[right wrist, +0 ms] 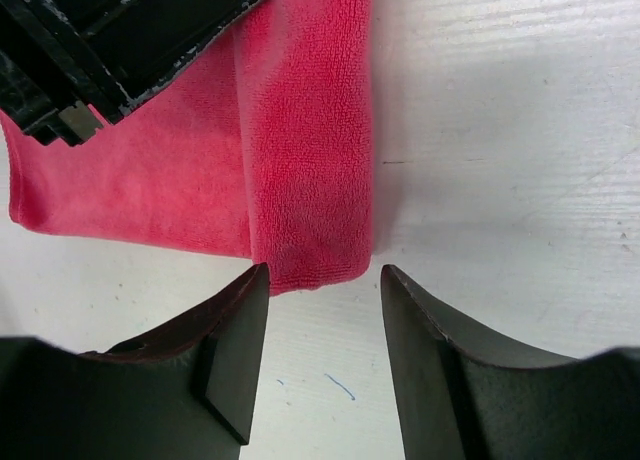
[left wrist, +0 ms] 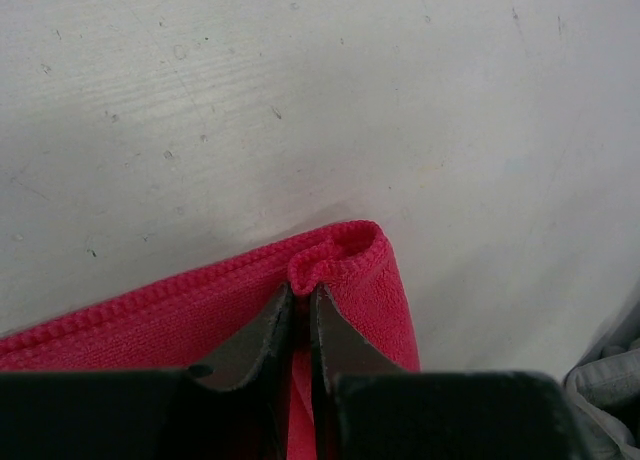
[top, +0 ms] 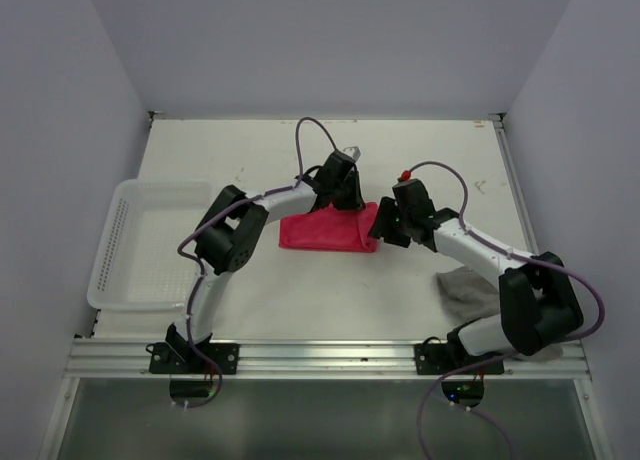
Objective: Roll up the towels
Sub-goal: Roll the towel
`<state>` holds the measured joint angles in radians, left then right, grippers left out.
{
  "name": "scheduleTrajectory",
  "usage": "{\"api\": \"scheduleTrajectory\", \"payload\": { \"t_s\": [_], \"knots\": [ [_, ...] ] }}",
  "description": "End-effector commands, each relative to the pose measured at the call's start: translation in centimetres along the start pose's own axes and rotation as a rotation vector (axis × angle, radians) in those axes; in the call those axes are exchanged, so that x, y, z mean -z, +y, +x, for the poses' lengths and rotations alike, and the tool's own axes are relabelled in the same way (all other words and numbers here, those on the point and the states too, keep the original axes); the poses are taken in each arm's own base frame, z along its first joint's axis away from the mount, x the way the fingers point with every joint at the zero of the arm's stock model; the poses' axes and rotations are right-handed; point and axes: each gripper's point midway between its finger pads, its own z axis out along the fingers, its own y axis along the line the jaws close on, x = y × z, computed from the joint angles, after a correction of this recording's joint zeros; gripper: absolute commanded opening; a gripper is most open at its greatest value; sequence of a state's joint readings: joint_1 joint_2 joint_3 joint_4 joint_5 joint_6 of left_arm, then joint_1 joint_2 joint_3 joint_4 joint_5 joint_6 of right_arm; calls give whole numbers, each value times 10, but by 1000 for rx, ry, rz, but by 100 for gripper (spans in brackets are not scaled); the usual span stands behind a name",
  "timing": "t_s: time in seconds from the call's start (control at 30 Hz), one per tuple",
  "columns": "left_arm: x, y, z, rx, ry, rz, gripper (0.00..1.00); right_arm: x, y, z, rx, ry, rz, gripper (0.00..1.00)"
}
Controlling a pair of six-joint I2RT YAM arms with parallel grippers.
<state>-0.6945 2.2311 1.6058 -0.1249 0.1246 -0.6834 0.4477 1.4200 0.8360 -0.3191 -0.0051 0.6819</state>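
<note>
The pink-red towel (top: 325, 231) lies flat in the middle of the table, its right end turned over into a narrow fold (right wrist: 310, 160). My left gripper (left wrist: 300, 292) is shut on the towel's far right corner (left wrist: 345, 255), pinching the hem. My right gripper (right wrist: 325, 280) stands open just off the fold's near end, with bare table between its fingers and nothing held. The grey-taupe towel (top: 468, 288) lies crumpled at the right, partly under my right arm.
A white perforated basket (top: 130, 250) stands at the table's left edge. White walls close in the table on the left, back and right. A metal rail (top: 320, 358) runs along the near edge by the arm bases.
</note>
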Motion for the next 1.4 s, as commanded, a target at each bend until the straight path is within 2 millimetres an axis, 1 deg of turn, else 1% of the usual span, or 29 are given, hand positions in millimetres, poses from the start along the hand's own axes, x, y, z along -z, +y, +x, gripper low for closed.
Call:
{"api": "scheduleTrajectory", "payload": {
  "t_s": [0.0, 0.07, 0.2, 0.37, 0.53, 0.63, 0.7, 0.77, 0.8, 0.83, 0.87, 0.9, 0.93, 0.97, 1.0, 1.03, 1.07, 1.17, 1.23, 1.3, 1.37],
  "knots": [
    [16, -12, -21, -40, -57, 37, 12, -5, 16, -2, -49, 5, -89, 53],
    [15, -12, -20, -42, -55, 37, 12, -10, 15, -1, -51, 8, -85, 53],
    [15, -11, -20, -43, -55, 37, 12, -20, 6, 4, -48, 21, -51, 54],
    [16, -12, -20, -44, -54, 39, 12, -35, -1, 12, -40, 43, -32, 54],
    [18, -13, -22, -46, -59, 37, 12, -46, -6, 21, -38, 65, -23, 51],
    [21, -15, -25, -46, -65, 41, 13, -47, -10, 26, -21, 69, -6, 46],
    [22, -16, -29, -43, -71, 43, 15, -46, -14, 25, -5, 52, 14, 40],
    [25, -19, -34, -43, -79, 53, 20, -46, -19, 29, 10, 51, 35, 33],
    [25, -21, -34, -45, -78, 58, 22, -45, -19, 29, 17, 50, 34, 25],
    [27, -23, -38, -44, -77, 67, 26, -45, -19, 30, 22, 53, 35, 20],
    [28, -21, -41, -41, -79, 63, 28, -45, -21, 27, 32, 42, 47, 17],
    [30, -22, -42, -42, -79, 66, 29, -44, -22, 25, 84, 40, 47, 12],
    [36, -25, -47, -42, -87, 73, 31, -40, -25, 24, 112, 47, 66, 10],
    [39, -25, -51, -42, -96, 74, 34, -37, -21, 15, 137, 32, 66, 8],
    [43, -25, -54, -44, -102, 75, 36, -34, -24, 10, 190, 25, 84, 7],
    [51, -27, -60, -54, -118, 78, 37, -31, -27, 10, 213, 40, 106, 3],
    [55, -25, -63, -57, -128, 73, 39, -28, -23, 1, 231, 28, 108, 0],
    [69, -18, -72, -68, -163, 38, 41, -27, -27, -5, 296, 56, 156, 0],
    [78, -14, -75, -74, -179, 17, 43, -27, -31, -9, 326, 64, 190, 0],
    [82, -13, -73, -77, -180, 12, 43, -27, -35, -14, 355, 62, 214, 0],
    [89, -14, -69, -71, -177, 25, 43, -25, -37, -22, 383, 47, 242, 0]
  ]
}}
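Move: About 5 cm below the right hand, some 2 cm to its left and 1 cm ahead, lies the near end of the rolled strip at the red towel's right edge. The strip's far end is about 9 cm ahead and 5 cm left, and the flat part of the towel centres 15 cm left and 4 cm ahead. The left hand still pinches the strip near its far end; from there the near end lies about 10 cm back and 3 cm right. Sinking about 5 cm onto the near end of the rolled strip, the right hand closes its fingers on it, then draws it about 3 cm right and 2 cm forward with a slight lift, rolling some 15 degrees with its left side dipping. The left hand holds still at first, then opens, lets go of the far part of the strip and rises about 8 cm, drifting left. ##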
